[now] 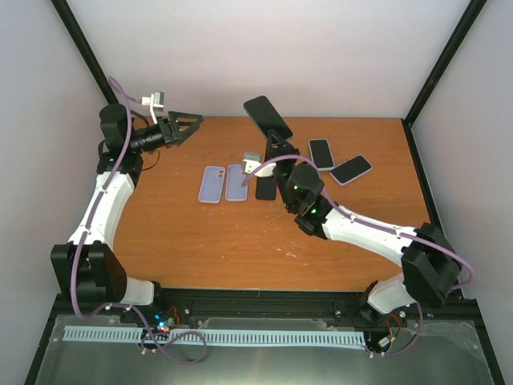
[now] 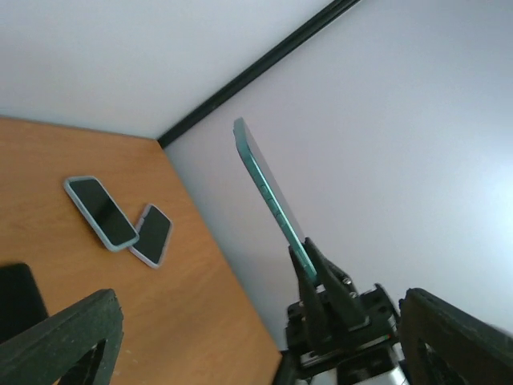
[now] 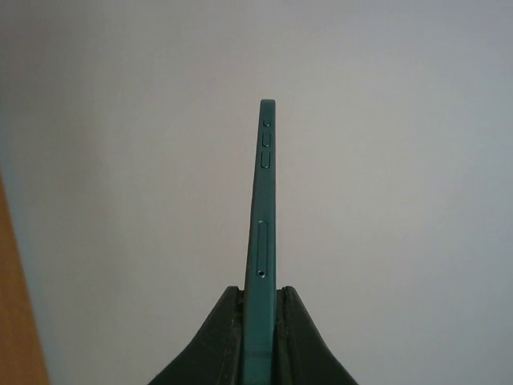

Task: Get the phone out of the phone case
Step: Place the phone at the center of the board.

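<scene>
My right gripper (image 1: 275,146) is shut on the lower end of a dark green phone (image 1: 268,117), holding it upright above the table. In the right wrist view the phone (image 3: 264,208) stands edge-on between the fingers (image 3: 216,337), bare, with its side buttons showing. A flat black piece (image 1: 265,188), apparently the phone case, lies on the table below it. My left gripper (image 1: 186,122) hangs open and empty at the far left, pointing at the phone (image 2: 268,192) and the right gripper (image 2: 321,277).
Two lavender cases (image 1: 212,184) (image 1: 236,182) lie side by side mid-table. Two cased phones (image 1: 321,153) (image 1: 351,169) lie face up at the back right, also in the left wrist view (image 2: 100,211) (image 2: 152,233). Black frame posts stand at the back corners.
</scene>
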{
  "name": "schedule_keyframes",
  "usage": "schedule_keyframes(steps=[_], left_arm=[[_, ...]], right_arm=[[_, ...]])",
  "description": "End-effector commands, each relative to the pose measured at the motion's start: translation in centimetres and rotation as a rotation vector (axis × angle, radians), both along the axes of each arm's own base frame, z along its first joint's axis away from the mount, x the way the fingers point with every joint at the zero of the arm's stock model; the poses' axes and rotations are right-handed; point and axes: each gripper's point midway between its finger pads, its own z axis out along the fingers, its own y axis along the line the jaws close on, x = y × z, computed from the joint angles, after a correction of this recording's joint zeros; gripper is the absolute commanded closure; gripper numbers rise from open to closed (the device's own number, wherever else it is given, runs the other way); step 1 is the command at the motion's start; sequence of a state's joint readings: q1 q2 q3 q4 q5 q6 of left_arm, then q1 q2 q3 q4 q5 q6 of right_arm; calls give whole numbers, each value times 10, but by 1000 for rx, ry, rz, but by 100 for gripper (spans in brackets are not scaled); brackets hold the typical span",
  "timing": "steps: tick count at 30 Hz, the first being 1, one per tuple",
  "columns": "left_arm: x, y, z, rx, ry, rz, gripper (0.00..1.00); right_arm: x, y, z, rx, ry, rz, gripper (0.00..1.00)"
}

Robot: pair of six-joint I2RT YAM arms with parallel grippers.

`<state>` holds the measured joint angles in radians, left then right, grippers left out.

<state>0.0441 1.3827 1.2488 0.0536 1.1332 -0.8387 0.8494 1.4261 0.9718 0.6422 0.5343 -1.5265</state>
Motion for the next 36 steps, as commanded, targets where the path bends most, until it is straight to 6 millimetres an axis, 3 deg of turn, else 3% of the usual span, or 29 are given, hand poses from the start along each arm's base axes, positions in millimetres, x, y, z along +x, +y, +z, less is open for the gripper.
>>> schedule_keyframes(steps=[1, 13, 22, 29, 36], left_arm=[[-15, -4, 14, -96, 48, -68, 6], [-18, -14, 1, -97, 79, -97, 17], [-20, -18, -5, -110, 110, -104, 32], [-21, -19, -16, -140, 164, -112, 60], [-23, -19, -14, -152, 168, -115, 86]], right_arm=[[-27, 11, 45, 7, -254, 5, 97], [-57, 70, 34, -6, -308, 96, 97], [-73, 96, 19, -24, -325, 132, 97], [-78, 101, 13, -45, -358, 134, 97], [-77, 101, 6, -60, -351, 124, 97]])
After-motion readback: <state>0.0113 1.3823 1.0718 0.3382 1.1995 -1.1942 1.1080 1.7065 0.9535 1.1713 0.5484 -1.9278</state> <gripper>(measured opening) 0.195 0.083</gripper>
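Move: The bare phone, held by its lower end in the right fingers, has its middle about 18 cm to the right of the open left hand, 5 cm farther forward and 2 cm lower. The left fingers are some 20 cm to the left of the right hand and 1 cm forward, 2 cm higher. On the board, some 36 cm below the left hand, the nearer empty case lies 5 cm ahead and 2 cm right, the other bare phone 7 cm ahead and 20 cm right. The left fingers close from wide to nearly shut around the phone's far upper end, which the right hand brings in between them without loosening its grip. The right hand carries the phone about 11 cm left and 7 cm back, sinking slightly and tilting its tips up some 15 degrees. The left hand sinks about 3 cm, easing right and tipping its fingers down. ##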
